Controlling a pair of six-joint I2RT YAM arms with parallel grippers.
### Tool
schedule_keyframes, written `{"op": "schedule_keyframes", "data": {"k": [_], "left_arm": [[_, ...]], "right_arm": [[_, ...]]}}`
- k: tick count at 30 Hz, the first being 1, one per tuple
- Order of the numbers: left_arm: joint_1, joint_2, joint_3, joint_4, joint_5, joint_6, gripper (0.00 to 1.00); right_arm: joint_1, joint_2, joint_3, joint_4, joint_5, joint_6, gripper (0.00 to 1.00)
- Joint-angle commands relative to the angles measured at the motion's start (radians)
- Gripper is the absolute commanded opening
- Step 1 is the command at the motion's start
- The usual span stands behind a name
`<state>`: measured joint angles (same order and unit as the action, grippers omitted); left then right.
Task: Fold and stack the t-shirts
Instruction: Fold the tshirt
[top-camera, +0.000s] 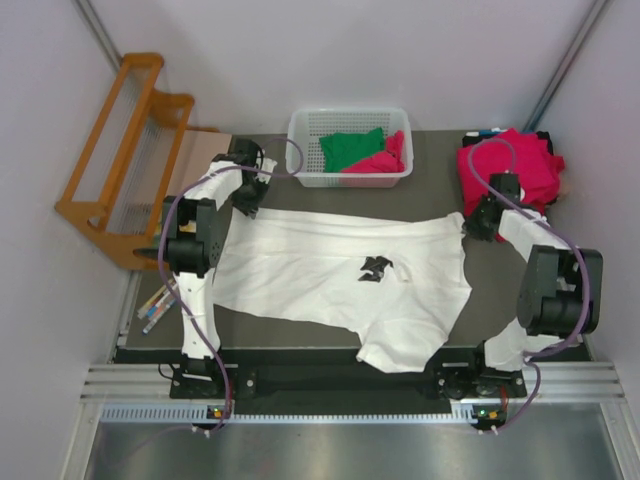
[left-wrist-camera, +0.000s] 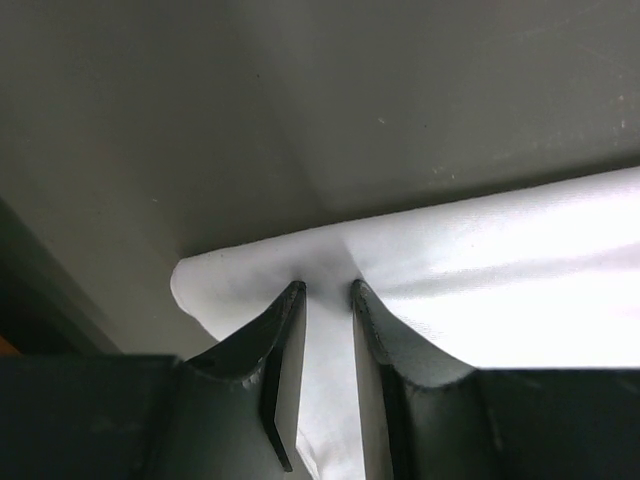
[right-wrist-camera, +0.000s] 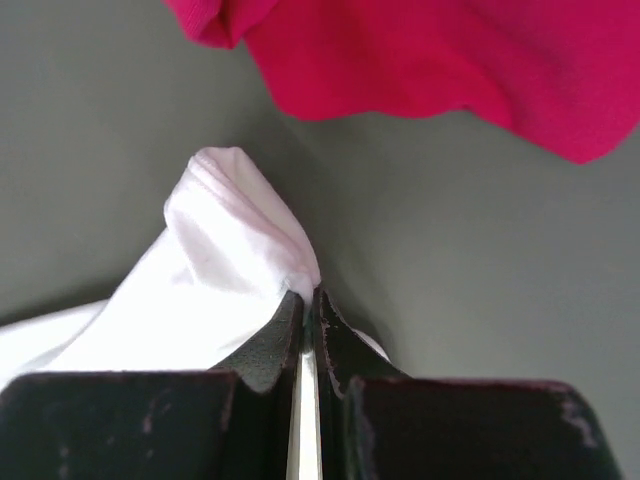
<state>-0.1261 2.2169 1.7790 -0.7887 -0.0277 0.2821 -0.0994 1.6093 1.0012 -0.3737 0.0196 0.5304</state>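
Note:
A large white t-shirt (top-camera: 330, 265) with a small black print (top-camera: 377, 267) lies spread across the dark table. My left gripper (top-camera: 245, 200) is part open over its far left corner. In the left wrist view, the white cloth (left-wrist-camera: 500, 270) lies beneath the left gripper's (left-wrist-camera: 327, 288) parted jaws. My right gripper (top-camera: 478, 222) holds the far right corner. In the right wrist view, the right gripper (right-wrist-camera: 308, 292) is shut tight on a bunched edge of the white shirt (right-wrist-camera: 220, 270). A pile of crimson-pink t-shirts (top-camera: 510, 165) (right-wrist-camera: 450, 50) lies at the back right.
A white lattice basket (top-camera: 300, 160) at the back centre holds a green t-shirt (top-camera: 350, 148) and a crimson-pink one (top-camera: 385, 160). A wooden rack (top-camera: 120, 150) stands off the table's left side. Pens (top-camera: 155, 305) lie beside the left edge.

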Motion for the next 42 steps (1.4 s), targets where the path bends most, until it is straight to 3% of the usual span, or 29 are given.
{"op": "schedule_keyframes", "data": {"k": [1,9,12,19,26,33,34,36,37,39,40,41,42], "left_arm": [[0.017,0.000,-0.012,-0.011,-0.041,0.009,0.31],[0.017,-0.023,0.002,-0.018,-0.029,0.006,0.30],[0.017,-0.026,0.002,-0.018,-0.028,0.003,0.30],[0.017,-0.025,-0.004,-0.014,-0.032,-0.006,0.30],[0.028,-0.019,-0.001,-0.006,-0.052,-0.008,0.30],[0.031,-0.022,-0.009,-0.004,-0.054,-0.015,0.30],[0.031,-0.020,-0.010,-0.004,-0.055,-0.017,0.30],[0.031,-0.025,-0.010,-0.004,-0.060,-0.021,0.30],[0.031,-0.029,-0.012,-0.001,-0.060,-0.021,0.30],[0.031,-0.037,-0.012,0.005,-0.072,-0.023,0.31],[0.031,-0.045,-0.007,0.008,-0.077,-0.023,0.33],[0.032,-0.051,-0.001,0.011,-0.092,-0.027,0.34],[0.034,-0.056,0.008,0.011,-0.101,-0.032,0.36]], "right_arm": [[-0.049,-0.045,-0.003,-0.017,0.066,0.014,0.00],[-0.052,0.044,-0.010,0.013,-0.017,0.023,0.00],[-0.052,0.112,0.057,0.010,-0.017,0.026,0.00],[-0.052,0.345,0.425,-0.099,-0.084,0.023,0.00],[-0.051,0.489,0.655,-0.186,-0.100,0.020,0.00],[-0.049,0.442,0.585,-0.177,-0.090,0.019,0.01],[-0.049,0.436,0.576,-0.177,-0.084,0.014,0.04],[-0.051,0.419,0.561,-0.186,-0.060,0.002,0.35],[-0.049,0.413,0.559,-0.192,-0.055,-0.003,0.41],[-0.049,0.387,0.556,-0.195,-0.052,-0.018,0.64],[-0.048,0.371,0.557,-0.195,-0.050,-0.023,0.78],[-0.045,0.335,0.553,-0.194,-0.028,-0.029,0.99],[-0.042,0.310,0.550,-0.192,-0.011,-0.033,1.00]]}}
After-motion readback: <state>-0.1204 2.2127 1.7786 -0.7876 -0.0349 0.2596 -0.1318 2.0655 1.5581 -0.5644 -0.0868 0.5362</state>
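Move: The white t-shirt's far right corner is already pinched in the right fingers, just clear of the table; the bare table it is taken to lies about 11 cm ahead of them and 4 cm lower. The red shirts lie about 14 cm ahead and 12 cm to the right of this hand, the black print about 9 cm back and 25 cm left, the basket some 24 cm ahead and 32 cm left. From the left hand that spot is some 58 cm right and 2 cm ahead. The shirt's far right corner, still pinched, is first lowered about 3 cm, then swept quickly forward about 12 cm by the right hand, alongside the red shirts, rising a little on the way. The hand eases back and down a couple of centimetres and opens wide, letting go. The left hand stays at the far left corner, partly open fingers still resting on the cloth. ##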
